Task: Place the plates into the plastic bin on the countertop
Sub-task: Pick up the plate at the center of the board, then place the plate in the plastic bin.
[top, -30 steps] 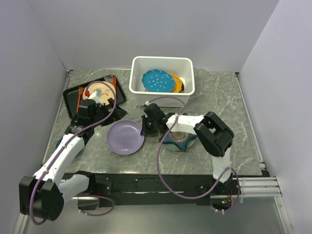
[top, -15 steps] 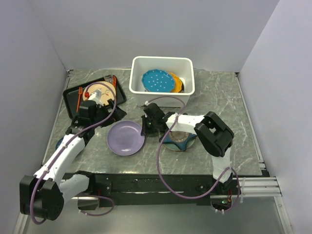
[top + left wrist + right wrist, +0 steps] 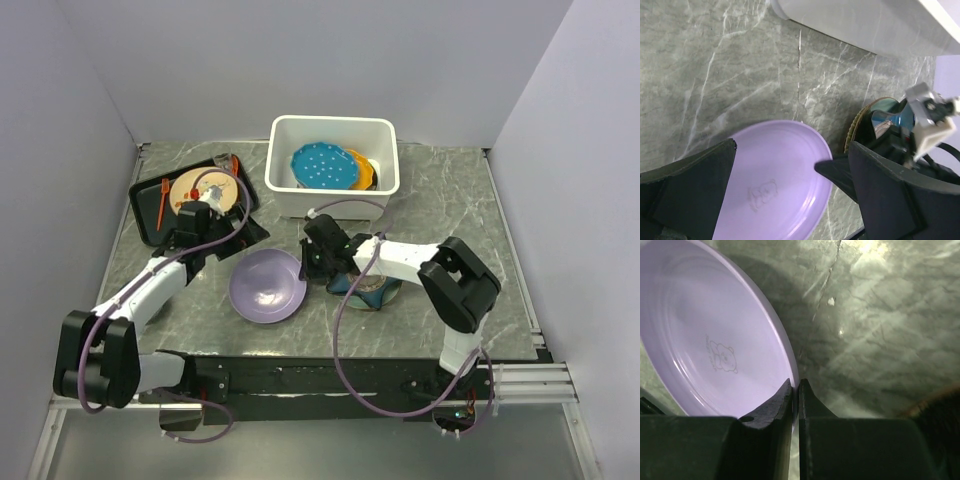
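A lilac plate with a small bear outline sits tilted on the grey marble countertop, its right rim pinched by my right gripper. In the right wrist view the gripper is shut on that rim of the plate. My left gripper hangs open just above the plate's far left side; in its own view the gripper straddles the plate without touching it. The white plastic bin at the back holds a blue dotted plate and an orange plate.
A navy star-shaped plate on a dark-rimmed one lies under the right forearm, also in the left wrist view. A black tray at the back left carries a beige plate and orange cutlery. The bin's wall is close beyond the plate.
The right gripper has shifted slightly right and tipped the lilac plate up by its rim. The left arm has come down a little, still open.
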`<state>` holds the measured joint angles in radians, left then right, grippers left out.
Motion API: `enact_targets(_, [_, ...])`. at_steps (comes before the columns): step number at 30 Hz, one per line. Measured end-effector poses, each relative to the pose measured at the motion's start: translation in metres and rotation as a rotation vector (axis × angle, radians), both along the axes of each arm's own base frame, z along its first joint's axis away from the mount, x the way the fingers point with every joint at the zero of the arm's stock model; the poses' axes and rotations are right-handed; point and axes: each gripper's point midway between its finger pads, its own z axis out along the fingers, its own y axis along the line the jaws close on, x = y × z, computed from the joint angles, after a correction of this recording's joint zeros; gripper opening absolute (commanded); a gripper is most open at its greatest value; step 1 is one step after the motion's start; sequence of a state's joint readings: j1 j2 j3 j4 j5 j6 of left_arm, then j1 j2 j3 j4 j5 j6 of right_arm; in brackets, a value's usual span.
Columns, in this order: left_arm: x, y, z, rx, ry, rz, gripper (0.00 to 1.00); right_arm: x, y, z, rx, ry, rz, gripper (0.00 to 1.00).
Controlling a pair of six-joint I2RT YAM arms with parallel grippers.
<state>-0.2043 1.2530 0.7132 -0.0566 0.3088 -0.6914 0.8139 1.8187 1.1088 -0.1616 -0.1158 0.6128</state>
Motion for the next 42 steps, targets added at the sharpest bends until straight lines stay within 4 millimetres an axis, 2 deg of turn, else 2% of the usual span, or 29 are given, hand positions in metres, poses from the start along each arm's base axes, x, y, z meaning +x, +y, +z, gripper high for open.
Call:
enact_targets(11, [0.009,0.010,0.010,0.045,-0.041,0.051,0.99,-0.003,-0.001,0.034,0.048,-0.040,0.015,0.00])
enact_targets(17, [0.004,0.024,0.024,0.083,-0.070,0.109,0.99,-0.008,0.000,0.042,0.051,-0.038,0.053,0.00])
enact_targets(24, [-0.007,0.047,0.048,0.132,-0.130,0.204,0.99,-0.006,0.002,0.056,0.042,-0.059,0.095,0.00])
enact_targets(30, [-0.012,0.062,0.050,0.180,-0.130,0.263,0.99,0.000,0.001,0.075,0.060,-0.085,0.110,0.00])
enact_targets(38, [-0.011,0.065,0.048,0.193,-0.123,0.271,0.99,0.018,-0.019,0.092,0.078,-0.108,0.055,0.00])
enact_targets(42, [-0.010,0.064,0.047,0.195,-0.123,0.270,0.99,0.029,-0.033,0.109,0.094,-0.142,0.020,0.00])
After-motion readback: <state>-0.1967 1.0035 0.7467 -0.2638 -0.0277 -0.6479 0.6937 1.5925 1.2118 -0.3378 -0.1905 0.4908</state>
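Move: The right hand already pinches the purple plate by its right-hand rim; the plate's middle lies about 8 cm to its left and 3 cm back. The white bin it is bound for stands some 22 cm ahead and 7 cm to the right, its middle slightly above the hand. The blue star plate is about 14 cm to the right and 1 cm back, a little lower. From the empty left hand the bin is roughly 12 cm ahead and 17 cm right. Keeping its pinch on the purple plate's rim, the right hand lifts almost straight up, then goes on rising while swinging forward and to the right towards the bin, about 11 cm up in all and some 3 cm each forward and right. The open left hand draws clear of the plate, some 6 cm left and 5 cm up, turning about 15 degrees counter-clockwise. ##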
